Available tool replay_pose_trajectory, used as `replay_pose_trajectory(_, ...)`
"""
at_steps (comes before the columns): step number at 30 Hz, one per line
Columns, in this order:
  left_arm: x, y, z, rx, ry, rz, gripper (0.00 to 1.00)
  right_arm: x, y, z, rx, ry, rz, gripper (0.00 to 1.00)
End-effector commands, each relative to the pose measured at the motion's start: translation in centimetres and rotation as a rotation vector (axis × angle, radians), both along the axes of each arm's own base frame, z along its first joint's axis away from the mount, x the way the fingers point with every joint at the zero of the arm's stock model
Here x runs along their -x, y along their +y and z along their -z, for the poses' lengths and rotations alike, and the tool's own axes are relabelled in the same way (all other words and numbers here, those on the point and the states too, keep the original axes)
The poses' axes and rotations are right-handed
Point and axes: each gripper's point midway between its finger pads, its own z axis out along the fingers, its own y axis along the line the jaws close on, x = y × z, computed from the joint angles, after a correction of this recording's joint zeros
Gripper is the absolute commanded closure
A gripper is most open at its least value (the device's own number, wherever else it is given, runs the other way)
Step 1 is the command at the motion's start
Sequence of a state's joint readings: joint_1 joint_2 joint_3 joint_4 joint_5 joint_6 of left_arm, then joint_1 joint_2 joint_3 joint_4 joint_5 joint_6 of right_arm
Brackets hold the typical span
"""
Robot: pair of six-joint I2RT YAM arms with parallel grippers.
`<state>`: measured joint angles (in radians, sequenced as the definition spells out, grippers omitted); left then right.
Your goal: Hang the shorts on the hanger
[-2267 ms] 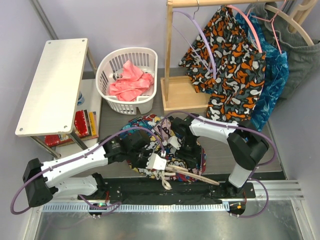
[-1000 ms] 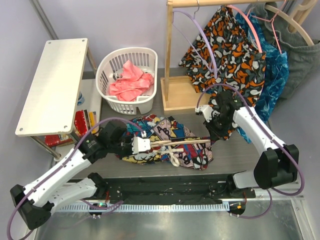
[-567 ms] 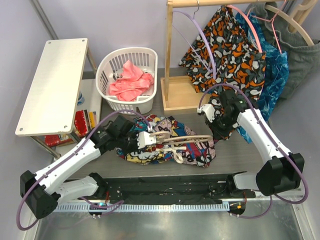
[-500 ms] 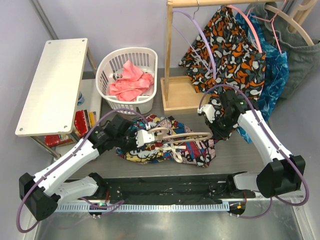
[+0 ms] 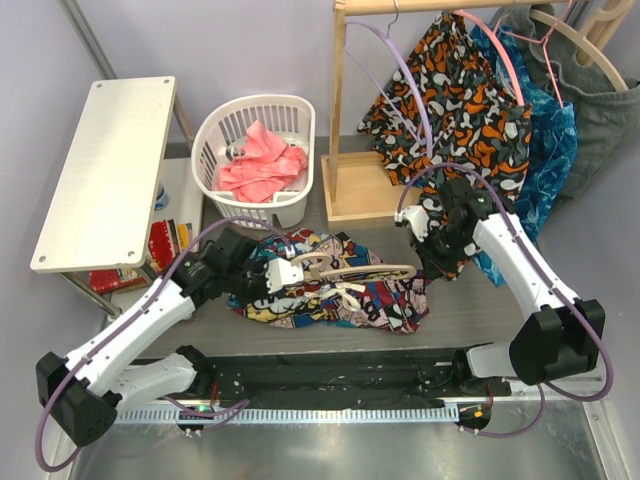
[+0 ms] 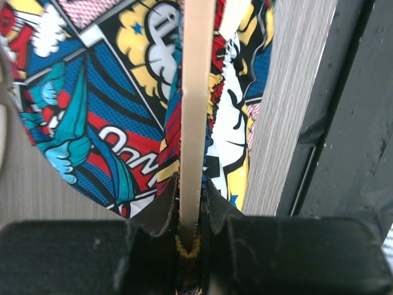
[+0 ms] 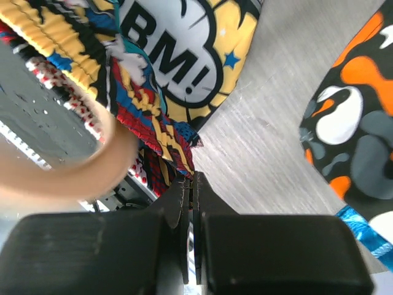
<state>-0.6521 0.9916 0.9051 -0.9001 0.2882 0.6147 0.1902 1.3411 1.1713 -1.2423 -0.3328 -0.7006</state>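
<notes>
The comic-print shorts point(image 5: 385, 300) lie bunched on the grey table between the arms, filling the left wrist view point(image 6: 92, 110) and the top of the right wrist view point(image 7: 178, 55). The beige wooden hanger point(image 5: 360, 272) lies across them, pointing right. My left gripper point(image 5: 283, 277) is shut on the hanger's left end. In its wrist view point(image 6: 190, 184) the hanger's bar point(image 6: 198, 92) runs straight out from the jaws, with a bit of yellow waistband beneath. My right gripper point(image 5: 430, 262) is shut at the shorts' right edge, a fabric corner meeting its tips point(image 7: 190, 178). The hanger point(image 7: 73, 172) shows blurred there.
A white basket point(image 5: 215, 125) with pink cloth stands at the back. A white bench point(image 5: 105, 170) with books point(image 5: 165, 250) under it is at the left. A wooden rack point(image 5: 340, 110) carries an orange-black garment point(image 5: 470, 130) and a blue one point(image 5: 550, 150), close behind the right arm.
My left gripper has carried the hanger a little away from me and leftward over the shorts, and the fabric has shifted with it. The right gripper has risen, moved rightward and closed.
</notes>
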Motion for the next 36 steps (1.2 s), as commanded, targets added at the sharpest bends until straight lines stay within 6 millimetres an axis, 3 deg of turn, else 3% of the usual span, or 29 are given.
replay_pose_trajectory(1,0.5,4.4,1.3,-0.244,0.089,-0.046,1.0,-0.7,-3.5,-2.3,0.146,-0.036,0.043,0.99)
replay_pose_trajectory(7,-1.3,1.6,-0.1,-0.248,0.083,-0.028,1.0,-0.1,-2.1,-3.9,0.093,-0.022,0.015,0.99)
replay_pose_trajectory(12,-0.9,-1.5,-0.8,-0.268,0.045,0.035,1.0,-0.2,-0.2,-5.0,0.077,-0.041,-0.022,0.99)
replay_pose_trajectory(15,-0.7,-2.6,-1.3,-0.252,0.043,0.038,1.0,-0.3,1.3,-6.1,0.091,-0.084,-0.081,0.91)
replay_pose_trajectory(16,-0.8,-3.0,-1.6,-0.235,0.045,0.035,1.0,-0.2,1.9,-6.3,0.092,-0.092,-0.109,0.75)
replay_pose_trajectory(19,-0.4,-3.3,-1.9,-0.214,0.068,0.023,1.0,0.0,2.3,-7.5,0.076,-0.112,-0.128,0.45)
replay_pose_trajectory(22,0.3,-3.6,-2.2,-0.165,0.097,0.021,1.0,0.2,2.5,-8.8,0.058,-0.135,-0.15,0.32)
replay_pose_trajectory(26,0.8,-4.2,-2.8,-0.101,0.118,0.017,1.0,-0.1,3.7,-10.8,-0.025,-0.219,-0.18,0.28)
replay_pose_trajectory(31,0.9,-5.2,-3.9,-0.041,0.121,0.031,1.0,1.2,8.1,-13.3,-0.317,-0.325,-0.282,0.25)
replay_pose_trajectory(32,0.9,-5.5,-4.1,-0.024,0.119,0.038,1.0,1.5,8.8,-12.6,-0.355,-0.31,-0.293,0.25)
replay_pose_trajectory(33,0.9,-5.7,-4.3,-0.015,0.118,0.042,1.0,1.9,9.8,-13.0,-0.426,-0.328,-0.32,0.25)
replay_pose_trajectory(34,1.0,-5.7,-4.4,-0.009,0.119,0.047,1.0,0.9,10.8,-13.8,-0.477,-0.405,-0.345,0.25)
replay_pose_trajectory(36,1.2,-6.0,-4.5,0.013,0.121,0.062,1.0,1.7,11.9,-13.8,-0.556,-0.448,-0.375,0.24)
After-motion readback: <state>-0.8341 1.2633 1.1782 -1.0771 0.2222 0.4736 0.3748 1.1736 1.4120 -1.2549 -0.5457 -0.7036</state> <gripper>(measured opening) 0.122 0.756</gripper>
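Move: My left hand holds the wooden hanger's left end with the shorts' left waist. The shorts' right waist corner, where the hanger must go, lies about 30 cm to its right, 1 cm ahead and roughly level. My right hand pinches that corner; the hanger's right tip stands some 3 cm to its left, 2 cm back and 4 cm higher. From my right hand the drawstring lies 16 cm left, 2 cm back and 7 cm lower, and the camouflage hem 7 cm ahead, 2 cm right and 6 cm lower. I push the hanger about 4 cm to the right with my left hand, rolling it so the right tip dips into the shorts' waist, then ease back a little, grip kept. Meanwhile my right hand lifts the pinched corner some 4 cm, opens wide to let it go, and carries on up and to the left, about 12 cm up and 8 cm left in all, tilting as it goes. ##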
